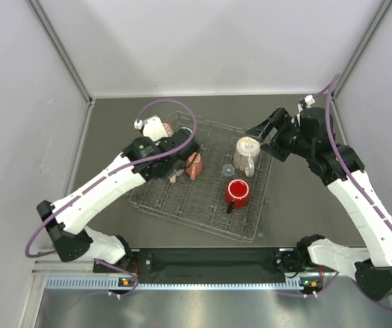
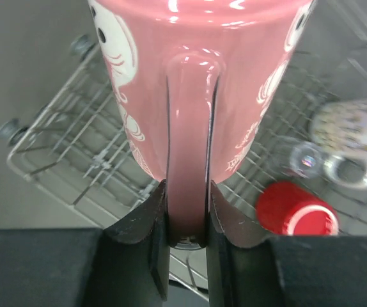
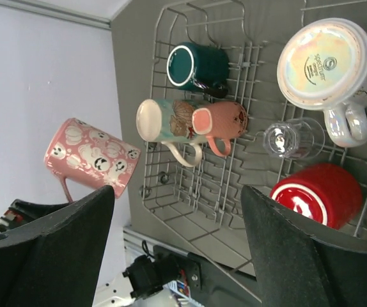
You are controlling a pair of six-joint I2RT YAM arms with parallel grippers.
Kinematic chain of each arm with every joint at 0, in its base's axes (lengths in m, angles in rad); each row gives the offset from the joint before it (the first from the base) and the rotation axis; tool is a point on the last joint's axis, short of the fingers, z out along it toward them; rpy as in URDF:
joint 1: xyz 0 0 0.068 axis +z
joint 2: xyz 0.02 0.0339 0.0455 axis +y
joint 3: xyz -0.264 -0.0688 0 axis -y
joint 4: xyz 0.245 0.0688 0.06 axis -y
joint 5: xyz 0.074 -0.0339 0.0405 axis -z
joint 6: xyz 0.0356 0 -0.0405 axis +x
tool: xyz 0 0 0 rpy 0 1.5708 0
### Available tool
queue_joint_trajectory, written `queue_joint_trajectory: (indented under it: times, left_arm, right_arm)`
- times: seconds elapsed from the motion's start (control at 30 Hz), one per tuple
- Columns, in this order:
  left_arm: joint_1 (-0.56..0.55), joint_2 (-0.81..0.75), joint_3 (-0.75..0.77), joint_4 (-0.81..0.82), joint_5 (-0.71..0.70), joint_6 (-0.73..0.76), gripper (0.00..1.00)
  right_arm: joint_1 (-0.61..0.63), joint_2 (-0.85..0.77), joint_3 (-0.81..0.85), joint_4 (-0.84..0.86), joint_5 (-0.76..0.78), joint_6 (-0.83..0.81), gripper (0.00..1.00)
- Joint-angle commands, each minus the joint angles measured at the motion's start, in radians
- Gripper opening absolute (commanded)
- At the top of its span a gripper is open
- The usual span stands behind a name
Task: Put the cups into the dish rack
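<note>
My left gripper (image 2: 187, 192) is shut on the handle of a pink mug (image 2: 196, 64) with white ghost prints. It holds the mug in the air over the left end of the dish rack (image 2: 75, 147). From the right wrist the mug (image 3: 91, 163) shows tilted beside the rack (image 3: 190, 211). In the top view the left gripper (image 1: 169, 162) hides part of the mug. In the rack (image 1: 182, 205) lie a red mug (image 1: 238, 193), a cream mug (image 1: 246, 154), a clear glass (image 1: 227, 169), a salmon mug (image 3: 225, 120), a dark teal mug (image 3: 196, 65) and a pale patterned mug (image 3: 164, 121). My right gripper (image 1: 261, 126) is open and empty above the rack's far right corner.
The rack sits on a dark grey table (image 1: 114, 123) enclosed by pale walls on three sides. A black mounting rail (image 1: 210, 260) runs along the near edge between the arm bases. A purple cable (image 1: 182, 109) loops over the rack's far left corner.
</note>
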Motion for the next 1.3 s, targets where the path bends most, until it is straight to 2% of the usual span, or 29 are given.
queue_joint_trajectory:
  times: [0.0,0.07,0.37,0.53,0.67,0.77,1.0,1.27]
  left_arm:
    - [-0.049,0.039,0.050,-0.170,-0.207,-0.255,0.00]
    - [-0.064,0.086,0.049,-0.246,-0.207,-0.362,0.00]
    - [-0.084,0.131,-0.080,-0.247,-0.176,-0.587,0.00]
    - [-0.092,0.119,-0.147,-0.247,-0.182,-0.631,0.00]
    - [-0.094,0.077,-0.256,-0.247,-0.203,-0.671,0.00]
    - [-0.098,0.079,-0.281,-0.247,-0.240,-0.650,0.00]
    - [-0.104,0.128,-0.324,-0.248,-0.243,-0.701,0.00]
    - [-0.112,0.198,-0.316,-0.247,-0.253,-0.745,0.00]
  right_arm:
    - [-0.009,-0.041,-0.005,-0.037,-0.007,-0.033,0.80]
    - [-0.011,-0.037,-0.014,-0.039,-0.030,-0.030,0.80]
    - [-0.009,-0.031,-0.043,-0.053,-0.109,-0.058,0.80]
    - [-0.011,-0.034,-0.066,-0.064,-0.142,-0.079,0.81]
    - [-0.011,-0.027,-0.077,-0.064,-0.164,-0.094,0.82]
    - [-0.009,-0.018,-0.083,-0.064,-0.184,-0.105,0.82]
    - [-0.009,0.004,-0.095,-0.060,-0.207,-0.107,0.82]
    - [-0.009,0.004,-0.103,-0.060,-0.210,-0.116,0.83]
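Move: The left hand holds the pink mug by its handle. The empty left end of the rack it is bound for lies about 8 cm left, 4 cm ahead and 18 cm below. The teal mug is about 9 cm ahead and 1 cm left, the orange mug 6 cm ahead and 5 cm right, both some 19 cm lower. From the right hand, that gap is about 34 cm left, 1 cm ahead and 24 cm down. Still pinching the pink mug's handle, the left hand lowers it about 13 cm towards the rack's left end, beside the teal mug, easing slightly back and edging right before it comes left. Meanwhile it turns some 25 degrees counter-clockwise, swinging the mug's body left. The right hand, empty and open, sinks about 5 cm and draws back 4 cm over the rack's right side. ##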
